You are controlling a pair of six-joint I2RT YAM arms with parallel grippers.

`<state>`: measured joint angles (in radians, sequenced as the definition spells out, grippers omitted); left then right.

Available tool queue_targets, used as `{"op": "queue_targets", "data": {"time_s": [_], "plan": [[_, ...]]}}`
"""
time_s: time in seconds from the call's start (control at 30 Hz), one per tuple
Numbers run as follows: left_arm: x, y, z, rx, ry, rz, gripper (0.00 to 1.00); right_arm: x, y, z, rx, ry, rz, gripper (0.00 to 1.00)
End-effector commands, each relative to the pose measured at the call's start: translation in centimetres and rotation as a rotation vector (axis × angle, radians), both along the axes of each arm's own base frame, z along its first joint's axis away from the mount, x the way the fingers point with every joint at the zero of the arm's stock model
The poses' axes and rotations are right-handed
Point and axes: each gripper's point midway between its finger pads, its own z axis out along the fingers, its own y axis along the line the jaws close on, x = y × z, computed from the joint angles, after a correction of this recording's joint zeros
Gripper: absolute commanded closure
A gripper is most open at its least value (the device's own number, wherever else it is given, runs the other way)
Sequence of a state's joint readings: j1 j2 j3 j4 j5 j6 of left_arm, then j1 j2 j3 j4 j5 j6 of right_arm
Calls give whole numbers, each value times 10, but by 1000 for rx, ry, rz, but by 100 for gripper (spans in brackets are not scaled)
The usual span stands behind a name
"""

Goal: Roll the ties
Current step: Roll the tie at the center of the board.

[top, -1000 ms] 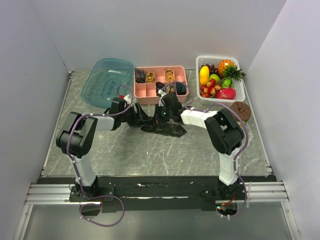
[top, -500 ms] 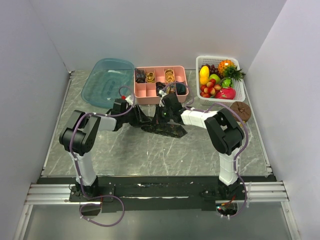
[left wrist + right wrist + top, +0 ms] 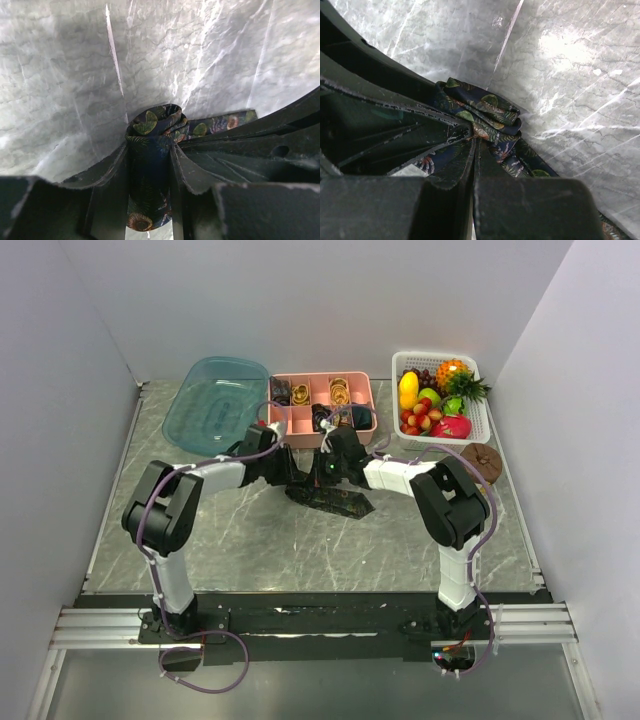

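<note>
A dark navy tie with a leaf and flower print lies partly rolled at the table's middle, its loose strip point(image 3: 336, 501) trailing right. My left gripper point(image 3: 150, 150) is shut on the upright coil point(image 3: 153, 122), one finger pressed on each side. My right gripper point(image 3: 476, 135) is shut, its tips pinched into the fabric at the coil's core point(image 3: 496, 114). From above, the left gripper point(image 3: 295, 475) and the right gripper point(image 3: 319, 472) meet tip to tip over the coil. Finished rolled ties point(image 3: 339, 392) sit in the pink organiser.
The pink compartment tray point(image 3: 287, 423) stands just behind both grippers. Back left of it is a blue plastic tub point(image 3: 214, 400), back right a white fruit basket point(image 3: 478, 415). A brown round object point(image 3: 482, 457) lies by the right arm's elbow.
My left gripper has moved right up to the right gripper and closed round the tie's coil. The right arm has stayed put, still shut.
</note>
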<state>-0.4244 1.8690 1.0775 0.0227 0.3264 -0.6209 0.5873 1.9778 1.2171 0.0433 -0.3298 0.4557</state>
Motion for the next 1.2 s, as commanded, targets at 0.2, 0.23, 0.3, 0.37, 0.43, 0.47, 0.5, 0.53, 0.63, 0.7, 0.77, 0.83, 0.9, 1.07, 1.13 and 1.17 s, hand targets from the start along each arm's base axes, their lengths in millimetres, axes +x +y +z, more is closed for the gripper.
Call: {"op": "queue_targets", "data": {"time_s": [0.2, 0.23, 0.3, 0.37, 0.43, 0.47, 0.5, 0.53, 0.63, 0.7, 0.77, 0.83, 0.9, 1.07, 1.13, 1.17], "plan": [[-12, -11, 31, 371, -68, -97, 89, -12, 11, -7, 61, 49, 33, 100], [-21, -12, 24, 409, -41, -124, 89, -11, 8, -5, 69, 48, 27, 100], [-14, -3, 27, 499, -67, -90, 89, -9, 6, 7, 106, 33, 22, 100], [-16, 2, 25, 579, -69, -81, 89, -10, -4, 7, 128, 50, 0, 100], [-20, 4, 22, 632, -67, -81, 89, -15, -12, 13, 165, 45, -9, 100], [-20, 8, 24, 672, -72, -71, 89, -13, -19, 16, 181, 50, -30, 100], [-20, 9, 23, 696, -74, -68, 89, -13, -22, 20, 199, 49, -33, 100], [-24, 6, 19, 721, -74, -74, 89, -20, -29, 22, 210, 51, -42, 100], [-30, 6, 15, 818, -85, -72, 89, -20, -42, 35, 257, 35, -71, 100], [-32, 6, 15, 870, -98, -63, 89, -19, -49, 42, 268, 23, -83, 100], [-38, -1, 9, 899, -105, -78, 89, -21, -53, 40, 254, 23, -88, 100], [-43, -5, 3, 932, -107, -82, 89, -24, -57, 37, 245, 31, -95, 100], [-44, -9, 3, 943, -115, -71, 89, -25, -58, 32, 244, 43, -102, 100], [-54, -25, 2, 994, -154, -81, 88, -26, -75, 19, 215, 85, -155, 100], [-58, -31, -2, 999, -154, -92, 87, -28, -82, 14, 208, 101, -179, 100], [-59, -34, -3, 996, -154, -98, 87, -25, -88, 14, 214, 98, -196, 100]]}}
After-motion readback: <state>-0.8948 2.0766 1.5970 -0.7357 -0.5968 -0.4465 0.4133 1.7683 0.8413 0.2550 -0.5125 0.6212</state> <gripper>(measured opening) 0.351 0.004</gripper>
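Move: My left fingers already hold the rolled bundle of the tie. The tie's flat tail lies low on the table, its middle about 8 cm to the right and 5 cm nearer me. From my shut right fingers, the roll is about 4 cm to the left and 1 cm ahead, and the tail's middle 3 cm right and 5 cm back, just below. The pink organizer's middle is some 17 cm ahead of my left hand and 6 cm to its right. I keep my left fingers pinched on the roll and turn that wrist some 55 degrees, left side rising, so they swing from pointing right to pointing down. I lift slightly, then draw the roll back and to the right along the tail. My right hand, fingers shut, leaves the roll's side, sliding about 7 cm right and somewhat back, dipping, hopping up, then sinking again over the tail. ##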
